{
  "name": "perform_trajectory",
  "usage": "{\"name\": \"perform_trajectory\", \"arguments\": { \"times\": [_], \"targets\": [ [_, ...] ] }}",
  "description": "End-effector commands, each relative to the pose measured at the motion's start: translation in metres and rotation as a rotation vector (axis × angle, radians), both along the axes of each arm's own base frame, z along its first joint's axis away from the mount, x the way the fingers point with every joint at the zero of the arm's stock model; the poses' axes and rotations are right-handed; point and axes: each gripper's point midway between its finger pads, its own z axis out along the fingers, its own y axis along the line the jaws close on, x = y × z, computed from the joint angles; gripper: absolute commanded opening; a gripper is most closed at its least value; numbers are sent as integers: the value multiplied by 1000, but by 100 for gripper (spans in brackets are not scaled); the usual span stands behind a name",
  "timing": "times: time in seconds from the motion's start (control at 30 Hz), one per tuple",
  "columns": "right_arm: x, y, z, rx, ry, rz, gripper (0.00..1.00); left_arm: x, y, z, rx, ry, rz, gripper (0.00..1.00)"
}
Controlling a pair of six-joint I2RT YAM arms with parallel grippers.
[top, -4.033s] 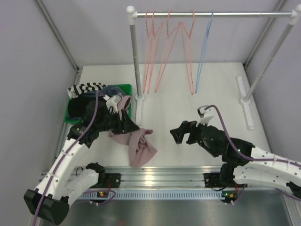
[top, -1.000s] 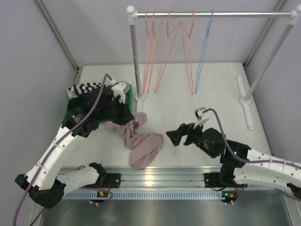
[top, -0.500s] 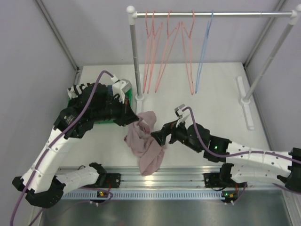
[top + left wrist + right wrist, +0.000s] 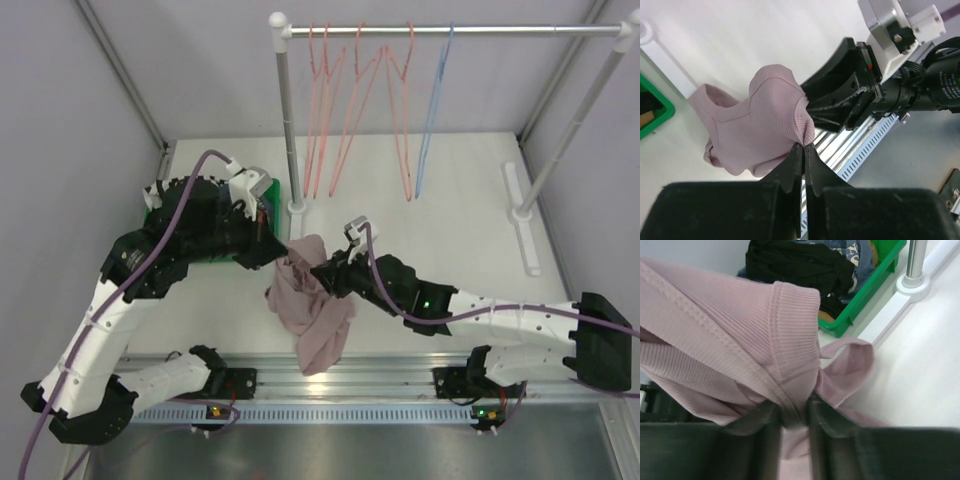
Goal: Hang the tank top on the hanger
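Note:
The dusty-pink tank top hangs bunched above the table between my two grippers. My left gripper is shut on a fold at its upper left; in the left wrist view the jaws pinch the ribbed fabric. My right gripper has come in from the right, and its fingers squeeze a gathered hem of the tank top. One thin strap loops free. The light-blue hanger hangs on the rail at the back, away from both grippers.
Several pink wire hangers hang left of the blue one. The rack's left post and foot stand just behind the grippers. A green bin of dark and striped clothes sits at the left. The right post's foot lies at the right.
My right arm swung left to the tank top and its jaws closed on the fabric. My left gripper lifted the top off the table.

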Motion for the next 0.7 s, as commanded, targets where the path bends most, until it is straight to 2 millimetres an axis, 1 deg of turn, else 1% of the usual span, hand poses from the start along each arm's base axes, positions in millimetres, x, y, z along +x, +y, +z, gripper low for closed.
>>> {"name": "perform_trajectory", "arguments": {
  "times": [0.0, 0.03, 0.07, 0.1, 0.13, 0.2, 0.23, 0.3, 0.33, 0.4, 0.43, 0.47, 0.53, 0.57, 0.6, 0.63, 0.67],
  "targets": [
    [1, -4, 61, 142, -56, -26, 16, 7, 18, 22, -2, -96, 100, 0],
    [0, -15, 76, 167, -68, -47, 9, 10, 20, 21, -3, -98, 128, 0],
    [-1, -21, 81, 169, -72, -53, 4, 14, 22, 21, -3, -105, 156, 0],
    [-2, -30, 81, 146, -69, -62, 0, 19, 24, 21, 1, -110, 184, 0],
    [-6, -42, 99, 186, -86, -68, 0, 22, 22, 20, -9, -112, 188, 0],
    [-11, -55, 119, 209, -105, -71, 0, 28, 21, 19, -13, -119, 205, 0],
    [-14, -68, 133, 210, -113, -81, 0, 30, 19, 18, -12, -122, 206, 0],
    [-17, -78, 146, 197, -131, -88, 0, 36, 13, 19, -29, -132, 200, 0],
    [-20, -87, 161, 199, -141, -89, 0, 37, 10, 20, -36, -134, 193, 0],
    [-22, -95, 174, 182, -160, -89, 0, 44, 1, 26, -62, -152, 179, 0],
    [-24, -101, 189, 180, -169, -88, 0, 44, -2, 30, -78, -157, 165, 0],
    [-25, -104, 197, 175, -178, -86, 0, 48, -6, 31, -85, -159, 159, 0],
    [-25, -105, 209, 147, -198, -76, 0, 52, -13, 47, -123, -195, 146, 0],
    [-27, -110, 224, 144, -207, -76, 0, 55, -16, 49, -127, -196, 145, 0],
    [-27, -111, 229, 130, -221, -72, 0, 58, -17, 54, -137, -207, 145, 0],
    [-26, -112, 240, 128, -230, -78, 0, 60, -19, 62, -148, -220, 147, 0],
    [-24, -110, 235, 85, -227, -78, 0, 61, -20, 67, -157, -225, 149, 0]
  ]
}}
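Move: My nearly closing right fingers straddle the edge of the tank top, right at the finger pads; that edge lies about 8 cm to the right, 2 cm ahead and 10 cm below my left hand, which already holds the top. The near ends of the pink hangers are some 11 cm ahead, 8 cm right and slightly above my left hand. The green bin stands about 25 cm left of that hand and 22 cm ahead, well below. I finish closing my right fingers on the tank top's edge, then lift it fast, about 20 cm up and 9 cm to the right, away from the other grip. My left hand keeps its pinch and eases about 5 cm forward and 3 cm up, first swaying left with the cloth, then coming back to the right. ##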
